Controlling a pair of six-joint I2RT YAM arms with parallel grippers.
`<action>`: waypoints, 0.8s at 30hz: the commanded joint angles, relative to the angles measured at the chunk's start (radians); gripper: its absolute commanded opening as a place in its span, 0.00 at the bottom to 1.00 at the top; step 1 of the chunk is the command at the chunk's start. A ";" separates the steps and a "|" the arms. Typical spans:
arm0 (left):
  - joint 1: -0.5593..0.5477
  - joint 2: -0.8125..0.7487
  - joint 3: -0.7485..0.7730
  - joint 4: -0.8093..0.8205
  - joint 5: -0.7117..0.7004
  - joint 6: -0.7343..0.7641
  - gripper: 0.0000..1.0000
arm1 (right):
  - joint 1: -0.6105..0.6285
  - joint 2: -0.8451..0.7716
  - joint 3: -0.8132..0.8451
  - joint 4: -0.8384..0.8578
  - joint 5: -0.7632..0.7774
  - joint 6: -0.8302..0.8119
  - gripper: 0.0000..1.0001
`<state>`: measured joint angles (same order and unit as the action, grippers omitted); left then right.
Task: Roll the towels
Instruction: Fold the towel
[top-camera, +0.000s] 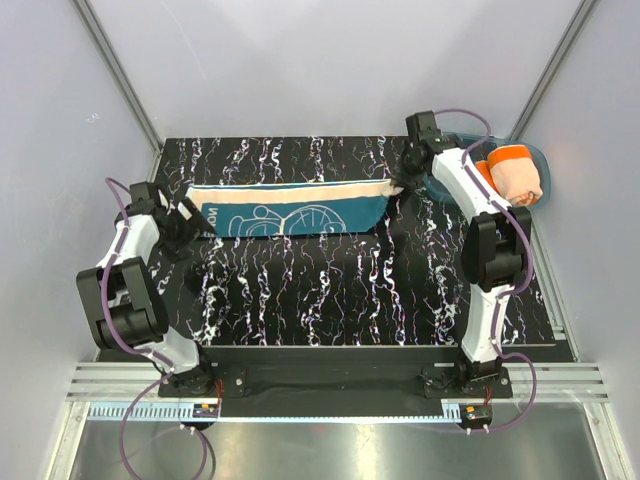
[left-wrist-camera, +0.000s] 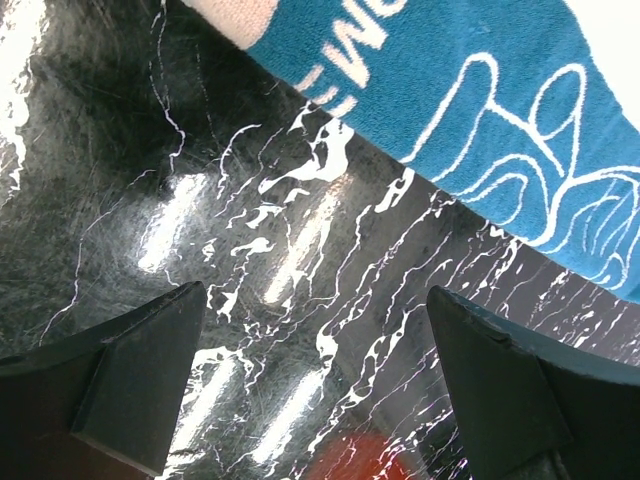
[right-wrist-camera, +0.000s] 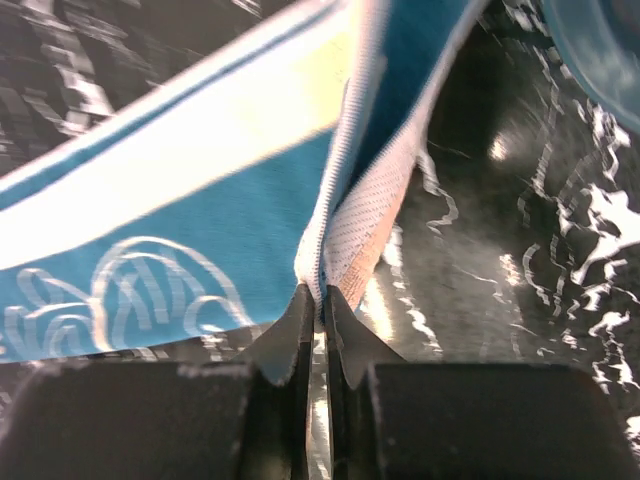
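Observation:
The dark teal towel (top-camera: 300, 212) lies stretched out flat across the far half of the table, its cream band along the far edge. My right gripper (top-camera: 401, 184) is shut on the towel's right end. In the right wrist view its jaws (right-wrist-camera: 321, 297) pinch a folded edge of the teal towel (right-wrist-camera: 200, 220), lifted slightly off the table. My left gripper (top-camera: 198, 226) stands open just in front of the towel's left end. Between its wide-apart fingers (left-wrist-camera: 140, 370) only bare table shows, with the teal towel (left-wrist-camera: 480, 100) beyond. The orange towel (top-camera: 515, 172) lies rolled in the tray.
The translucent blue tray (top-camera: 541, 160) sits at the far right corner of the black marbled table (top-camera: 330, 300); its rim (right-wrist-camera: 600, 40) shows in the right wrist view. Grey walls close in the left, back and right sides.

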<state>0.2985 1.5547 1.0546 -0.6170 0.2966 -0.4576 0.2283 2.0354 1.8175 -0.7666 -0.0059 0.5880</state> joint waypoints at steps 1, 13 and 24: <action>0.004 -0.050 0.013 0.046 0.044 -0.009 0.99 | 0.035 -0.023 0.133 -0.092 0.058 0.009 0.00; 0.010 -0.096 -0.021 0.080 0.076 -0.049 0.99 | 0.236 0.126 0.462 -0.145 0.037 0.007 0.00; 0.030 -0.217 -0.100 0.161 0.115 -0.151 0.99 | 0.391 0.344 0.749 -0.040 -0.083 0.018 0.00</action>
<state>0.3145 1.4082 0.9661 -0.5209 0.3855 -0.5739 0.5938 2.3444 2.4779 -0.8719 -0.0456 0.5926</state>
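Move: My right hand holds the right end of the half-folded blue towel; the towel's left end, where it is headed, lies about 57 cm to the left, 2 cm nearer to me and 12 cm lower. The middle of the towel is roughly 25 cm to the left, 2 cm back. The basket stands some 27 cm to the right and 7 cm farther out. From my open left hand, the towel's left end lies about 11 cm ahead, 3 cm left, 8 cm below. I keep my shut right fingers on the towel's end, raise it nearly 9 cm and swing it some 22 cm left over the flat cloth towards the towel's left end, quickly, turning about 20 degrees counter-clockwise and tipping the fingertips up a little. My left hand, empty and wide open, rises about 3 cm clear of the table. ##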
